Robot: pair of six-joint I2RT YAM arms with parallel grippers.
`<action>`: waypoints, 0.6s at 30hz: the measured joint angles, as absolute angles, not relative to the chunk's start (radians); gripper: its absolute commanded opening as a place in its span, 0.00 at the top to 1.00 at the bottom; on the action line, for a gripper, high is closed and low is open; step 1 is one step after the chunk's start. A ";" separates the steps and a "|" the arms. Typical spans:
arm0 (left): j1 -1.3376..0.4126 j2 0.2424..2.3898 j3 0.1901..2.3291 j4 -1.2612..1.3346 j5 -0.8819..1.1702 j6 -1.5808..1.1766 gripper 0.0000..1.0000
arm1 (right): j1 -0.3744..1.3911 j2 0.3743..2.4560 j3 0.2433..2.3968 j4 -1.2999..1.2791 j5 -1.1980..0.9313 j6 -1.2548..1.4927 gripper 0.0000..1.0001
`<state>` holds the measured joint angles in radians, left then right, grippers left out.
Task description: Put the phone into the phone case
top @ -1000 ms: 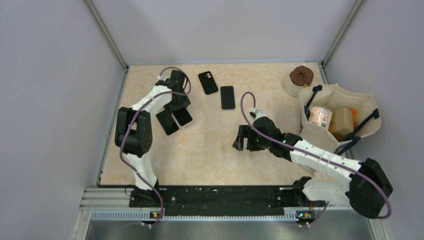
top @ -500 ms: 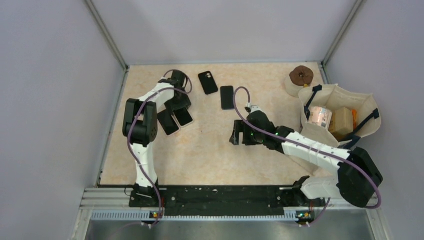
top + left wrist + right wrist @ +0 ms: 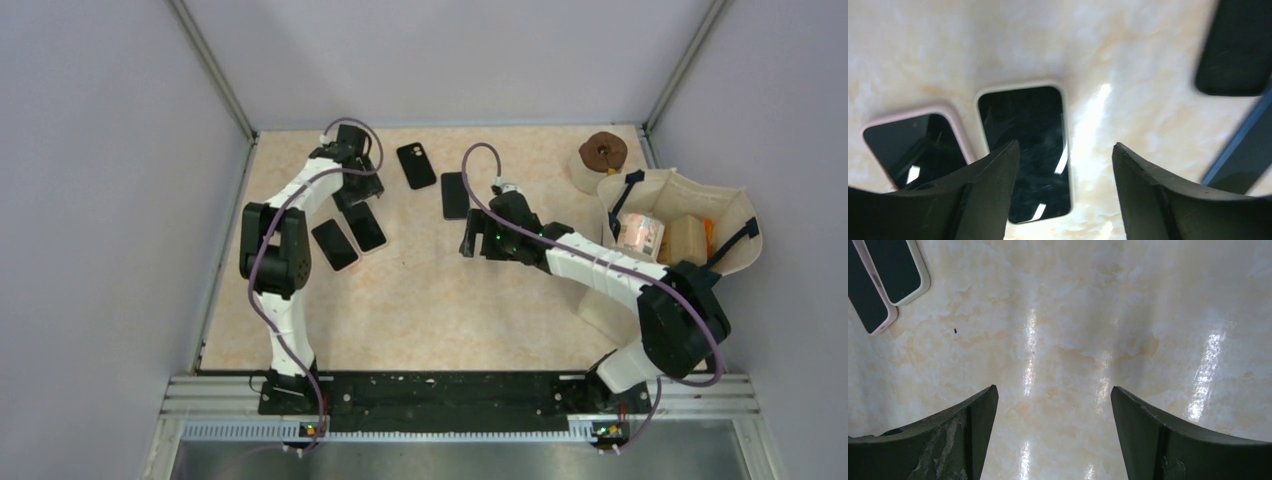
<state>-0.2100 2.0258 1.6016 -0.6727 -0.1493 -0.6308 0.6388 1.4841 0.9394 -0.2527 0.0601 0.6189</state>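
Note:
Two phones lie side by side at the left, one in a cream case [image 3: 366, 227] [image 3: 1024, 150] and one in a pink case [image 3: 335, 245] [image 3: 918, 145]. My left gripper [image 3: 355, 196] [image 3: 1065, 147] hovers open just past their far ends, holding nothing. Farther right lie a black slab with a camera cluster [image 3: 416, 165] [image 3: 1238, 50] and a dark slab with a blue edge [image 3: 455, 195] [image 3: 1243, 150]. I cannot tell which of these is phone or case. My right gripper [image 3: 470, 243] [image 3: 1054, 390] stands open over bare table, just near of the blue-edged slab.
A cream tote bag [image 3: 640, 265] with packages inside stands at the right, with a brown roll [image 3: 603, 152] behind it. Grey walls enclose the marbled table [image 3: 420, 310] on three sides.
My left gripper has drawn back from over the cased phones toward the far wall and closed a little. My right gripper has moved away from the bases, toward the blue-edged slab.

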 measured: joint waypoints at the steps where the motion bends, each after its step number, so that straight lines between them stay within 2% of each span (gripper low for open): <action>1: -0.210 2.025 1.631 -0.672 -0.148 -0.636 0.39 | 0.638 1.484 0.942 -0.255 0.061 0.620 0.19; 7: -0.225 2.105 1.847 -0.607 -0.160 -0.703 0.48 | 0.637 1.473 0.945 -0.264 0.063 0.621 0.20; 18: -0.307 2.380 2.025 -0.511 -0.178 -0.802 0.48 | 0.637 1.354 0.928 -0.318 0.073 0.622 0.21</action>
<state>-0.3065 2.3802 2.0254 -0.5110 -0.1783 -0.8021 0.6373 1.3537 0.9276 -0.3183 0.0734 0.6220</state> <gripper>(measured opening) 0.520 0.792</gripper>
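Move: The black phone case lies about 15 cm ahead of the left hand, 13 cm to its right and 5 cm below. The dark phone is some 11 cm to the right of the case and 9 cm nearer the base. The white-cased phone is about 4 cm back and 3 cm left of the left hand, the pink-cased phone 9 cm back and 11 cm left. From the right hand the black case is roughly 24 cm ahead, 17 cm left and 8 cm below. Towards the black phone case goes the empty left hand, leaving the white-cased phone in an arc: forward about 12 cm and right 8, first rising some 5 cm, then dropping again to just above the case's near left edge. Its fingertips tilt out forward roughly 15 degrees and the fingers narrow to about half open. The empty right hand rises about 3 cm. ##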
